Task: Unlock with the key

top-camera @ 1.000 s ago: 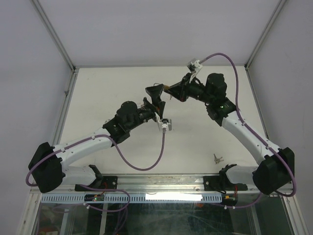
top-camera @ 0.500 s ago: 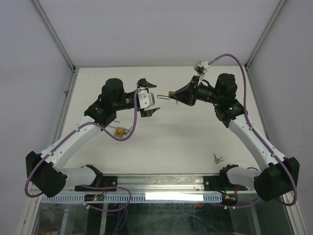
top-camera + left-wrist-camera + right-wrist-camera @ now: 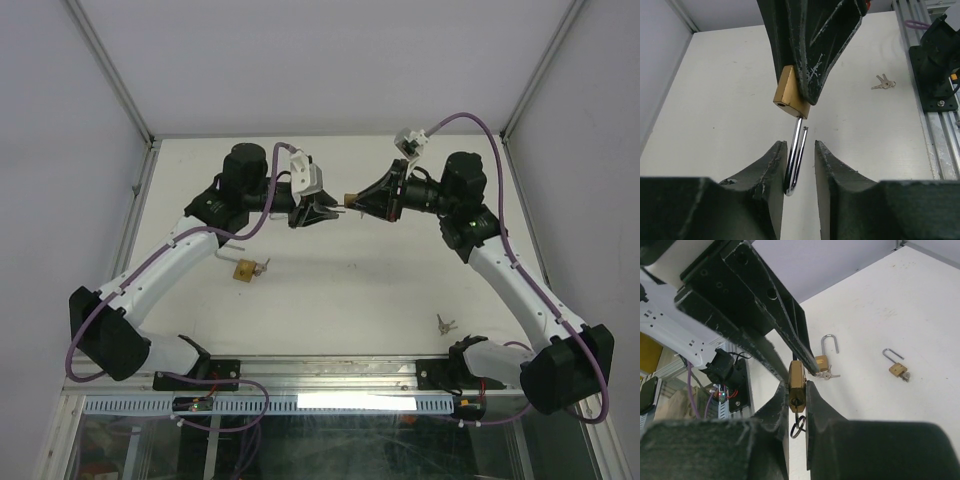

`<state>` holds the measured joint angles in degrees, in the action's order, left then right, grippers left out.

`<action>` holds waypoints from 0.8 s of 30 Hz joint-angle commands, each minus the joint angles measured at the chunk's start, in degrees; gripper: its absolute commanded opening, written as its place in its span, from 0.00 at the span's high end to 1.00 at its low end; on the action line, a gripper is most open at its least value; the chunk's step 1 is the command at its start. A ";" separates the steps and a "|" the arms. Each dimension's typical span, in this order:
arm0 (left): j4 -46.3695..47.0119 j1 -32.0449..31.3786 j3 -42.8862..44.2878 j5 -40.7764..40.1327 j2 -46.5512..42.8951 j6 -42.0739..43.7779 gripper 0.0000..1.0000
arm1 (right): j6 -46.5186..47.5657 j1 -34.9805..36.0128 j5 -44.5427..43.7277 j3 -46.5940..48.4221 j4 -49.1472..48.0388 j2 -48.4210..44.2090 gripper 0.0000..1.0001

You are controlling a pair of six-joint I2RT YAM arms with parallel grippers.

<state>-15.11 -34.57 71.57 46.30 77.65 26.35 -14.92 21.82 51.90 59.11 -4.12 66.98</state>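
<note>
A brass padlock (image 3: 796, 380) is held off the table, with my right gripper (image 3: 797, 386) shut on its body. A key ring (image 3: 799, 426) hangs from the keyhole in its underside, and a key seems to sit in it. In the left wrist view the padlock body (image 3: 790, 97) points its steel shackle (image 3: 795, 160) down between the fingers of my left gripper (image 3: 799, 150). That gripper's jaws stand narrowly open: the shackle touches the left finger (image 3: 771, 165), with a gap to the right one. From above, the left gripper (image 3: 322, 212) and right gripper (image 3: 352, 200) meet tip to tip above the table's middle.
A second brass padlock (image 3: 245, 270) lies on the table under the left arm. The right wrist view shows a padlock with keys (image 3: 822, 360) and another with its shackle open (image 3: 897, 367). A loose pair of keys (image 3: 445, 323) lies near the right arm's base.
My left gripper has swung in to the right gripper, and its jaws have narrowed from wide open to closely around the shackle. The right gripper has kept hold of the padlock.
</note>
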 commanded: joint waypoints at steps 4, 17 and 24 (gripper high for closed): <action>-2.02 -0.89 3.77 5.65 0.50 -2.96 1.00 | 0.22 -0.29 1.52 0.03 -2.40 -2.21 1.00; -6.45 -1.24 -0.18 -2.86 1.73 -13.93 1.00 | 5.07 -1.13 -8.40 -3.17 6.89 -3.92 0.00; -10.78 -0.71 -7.70 1.90 7.08 -14.81 1.00 | 7.11 -2.04 -14.83 -5.35 9.77 -5.81 0.00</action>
<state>-23.59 -35.27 65.82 44.21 81.06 13.93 -10.28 20.27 41.89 53.56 4.69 63.29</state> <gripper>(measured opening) 0.022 0.995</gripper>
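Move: The open shackle of the padlock already lies between the left hand's parted fingers, about 1 cm to the right of that hand and level with it, straight ahead 0. The padlock body is some 4 cm to its right and 1 cm higher; the key ring is about 7 cm to its right. A large padlock lies on the table roughly 19 cm left, 5 cm ahead and 28 cm below. The right hand still grips the padlock body, its middle about 1 cm to that hand's left. Easing back about 1 cm together, the two hands make a handover: the left fingers shut on the shackle, then the right fingers open wide and let go of the body. The left hand then sinks about 9 cm, drifting a little back and rolling some 25 degrees, while the empty right hand drops about 5 cm and draws off to the right. ##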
